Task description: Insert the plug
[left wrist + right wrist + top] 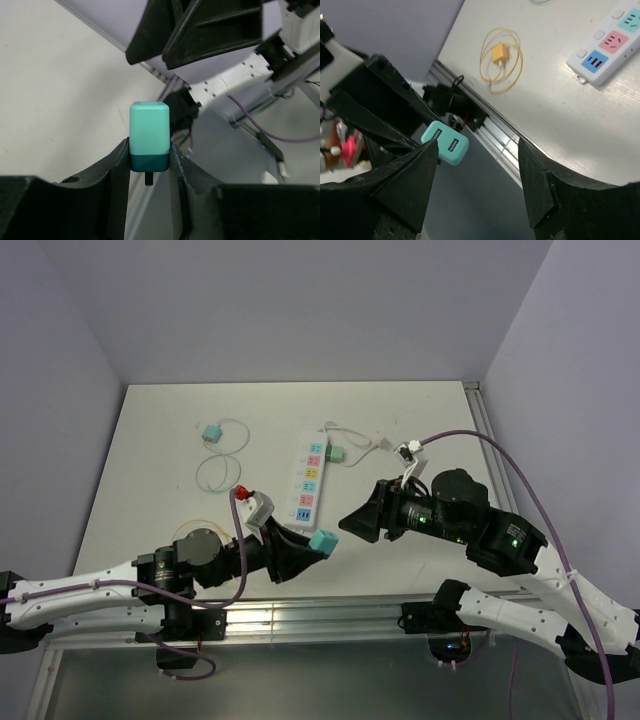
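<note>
My left gripper is shut on a teal plug and holds it in the air over the table's near edge. In the left wrist view the plug sits between my fingers, with a dark prong pointing down. My right gripper is open and empty, just right of the plug and facing it. In the right wrist view the plug shows two USB slots beside my left fingertip. The white power strip lies flat on the table beyond both grippers and shows in the right wrist view.
A green plug with a white cable sits at the strip's far end. Another teal plug with a coiled cable lies at the far left. A yellow charger with its cable lies near the front edge. A metal rail runs along the front.
</note>
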{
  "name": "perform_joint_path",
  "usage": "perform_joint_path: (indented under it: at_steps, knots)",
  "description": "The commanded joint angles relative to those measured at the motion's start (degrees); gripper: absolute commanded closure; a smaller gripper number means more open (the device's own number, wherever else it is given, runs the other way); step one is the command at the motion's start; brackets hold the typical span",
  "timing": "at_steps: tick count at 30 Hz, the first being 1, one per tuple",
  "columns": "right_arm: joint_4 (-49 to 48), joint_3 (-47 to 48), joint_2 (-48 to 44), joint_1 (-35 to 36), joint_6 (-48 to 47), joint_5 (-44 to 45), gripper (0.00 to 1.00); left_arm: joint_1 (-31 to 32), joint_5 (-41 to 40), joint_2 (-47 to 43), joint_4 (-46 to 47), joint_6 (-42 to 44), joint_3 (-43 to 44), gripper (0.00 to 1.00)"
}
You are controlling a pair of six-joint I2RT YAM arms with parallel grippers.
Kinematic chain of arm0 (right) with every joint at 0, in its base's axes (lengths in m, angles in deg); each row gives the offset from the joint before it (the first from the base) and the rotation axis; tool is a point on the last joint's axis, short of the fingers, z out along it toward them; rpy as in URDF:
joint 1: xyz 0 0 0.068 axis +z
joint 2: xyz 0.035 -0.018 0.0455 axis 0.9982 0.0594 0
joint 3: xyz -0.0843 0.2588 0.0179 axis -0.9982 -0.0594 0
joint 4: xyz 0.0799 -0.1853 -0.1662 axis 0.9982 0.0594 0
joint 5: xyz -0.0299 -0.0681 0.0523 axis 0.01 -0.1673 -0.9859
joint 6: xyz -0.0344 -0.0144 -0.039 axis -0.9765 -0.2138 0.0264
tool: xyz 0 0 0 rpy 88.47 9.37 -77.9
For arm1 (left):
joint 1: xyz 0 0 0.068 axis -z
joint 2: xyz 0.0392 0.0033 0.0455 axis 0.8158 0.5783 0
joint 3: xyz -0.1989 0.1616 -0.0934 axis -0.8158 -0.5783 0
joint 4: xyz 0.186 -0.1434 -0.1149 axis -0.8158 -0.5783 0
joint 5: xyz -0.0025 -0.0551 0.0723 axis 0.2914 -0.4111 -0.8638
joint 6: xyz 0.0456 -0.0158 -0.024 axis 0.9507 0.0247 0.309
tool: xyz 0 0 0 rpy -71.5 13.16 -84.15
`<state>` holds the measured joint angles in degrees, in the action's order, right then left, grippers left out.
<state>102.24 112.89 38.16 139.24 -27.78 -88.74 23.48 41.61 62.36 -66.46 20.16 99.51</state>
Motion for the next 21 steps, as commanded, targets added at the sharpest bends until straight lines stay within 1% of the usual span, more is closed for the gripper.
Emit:
perform_joint_path:
  at_steps: [1,2,3,4,6,8,12,14,17,19,21]
  knots:
    - [-1.47,-2.01,-3.18,0.27,-11.04,-7.20,0.29,-0.54,9.68,-3.47,-6.42,-5.57,2.79,1.00]
    - [-2.87,-2.71,-3.80,0.35,-11.75,-8.96,0.30,-0.72,10.38,-4.26,-6.16,-6.36,2.52,1.00]
    - [-5.41,-4.02,-4.77,0.27,-12.63,-12.71,0.32,-0.98,13.09,-5.58,-5.64,-7.59,2.00,1.00]
    - [-6.65,-4.56,-5.04,0.35,-12.90,-14.49,0.33,-1.24,14.42,-6.03,-5.63,-7.95,1.90,1.00]
    - [-9.38,-5.35,-4.43,0.36,-13.34,-20.19,0.37,-2.03,17.84,-6.21,-6.77,-8.83,2.43,1.00]
    - [-10.70,-5.62,-3.64,0.36,-13.60,-23.20,0.40,-2.74,19.87,-5.94,-7.04,-9.10,3.22,1.00]
    - [-11.94,-5.09,-1.53,0.36,-13.78,-24.87,0.45,-4.06,23.92,-3.84,-6.95,-9.98,4.10,1.00]
    - [-13.34,-5.35,-1.09,0.36,-13.60,-26.02,0.46,-4.41,26.19,-3.22,-5.99,-10.50,3.93,1.00]
    - [-15.10,-6.49,-0.47,0.44,-13.69,-27.61,0.51,-5.55,29.62,-2.25,-3.63,-11.47,3.66,1.00]
    - [-14.93,-7.11,0.14,0.44,-14.13,-27.78,0.53,-6.43,30.69,-1.81,-3.09,-11.82,3.57,1.00]
    - [-15.19,-7.46,0.76,0.36,-14.57,-29.01,0.57,-7.04,31.57,-1.64,-3.00,-12.09,3.66,1.00]
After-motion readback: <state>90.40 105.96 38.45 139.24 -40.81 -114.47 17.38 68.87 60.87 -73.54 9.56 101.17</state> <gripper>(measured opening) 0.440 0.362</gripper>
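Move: The left hand, already holding the teal plug, faces the open right fingers, whose hand point is about 8 cm to its right, 4 cm farther out and 2 cm higher. From the right hand the plug lies some 6 cm left, 3 cm back and 2 cm below. The power strip's middle is roughly 30 cm ahead of the left hand, 2 cm left and 28 cm down; the green plug in it sits about 10 cm beyond that middle and 7 cm to its right. Back towards the bases go both hands together, about 6 cm each. The left keeps its grip on the teal plug and swings some 20 degrees clockwise until it points straight right; the right turns nearly 30 degrees counter-clockwise to face it, edging 3 cm left towards the plug while its empty fingers narrow by over a third without touching it. ##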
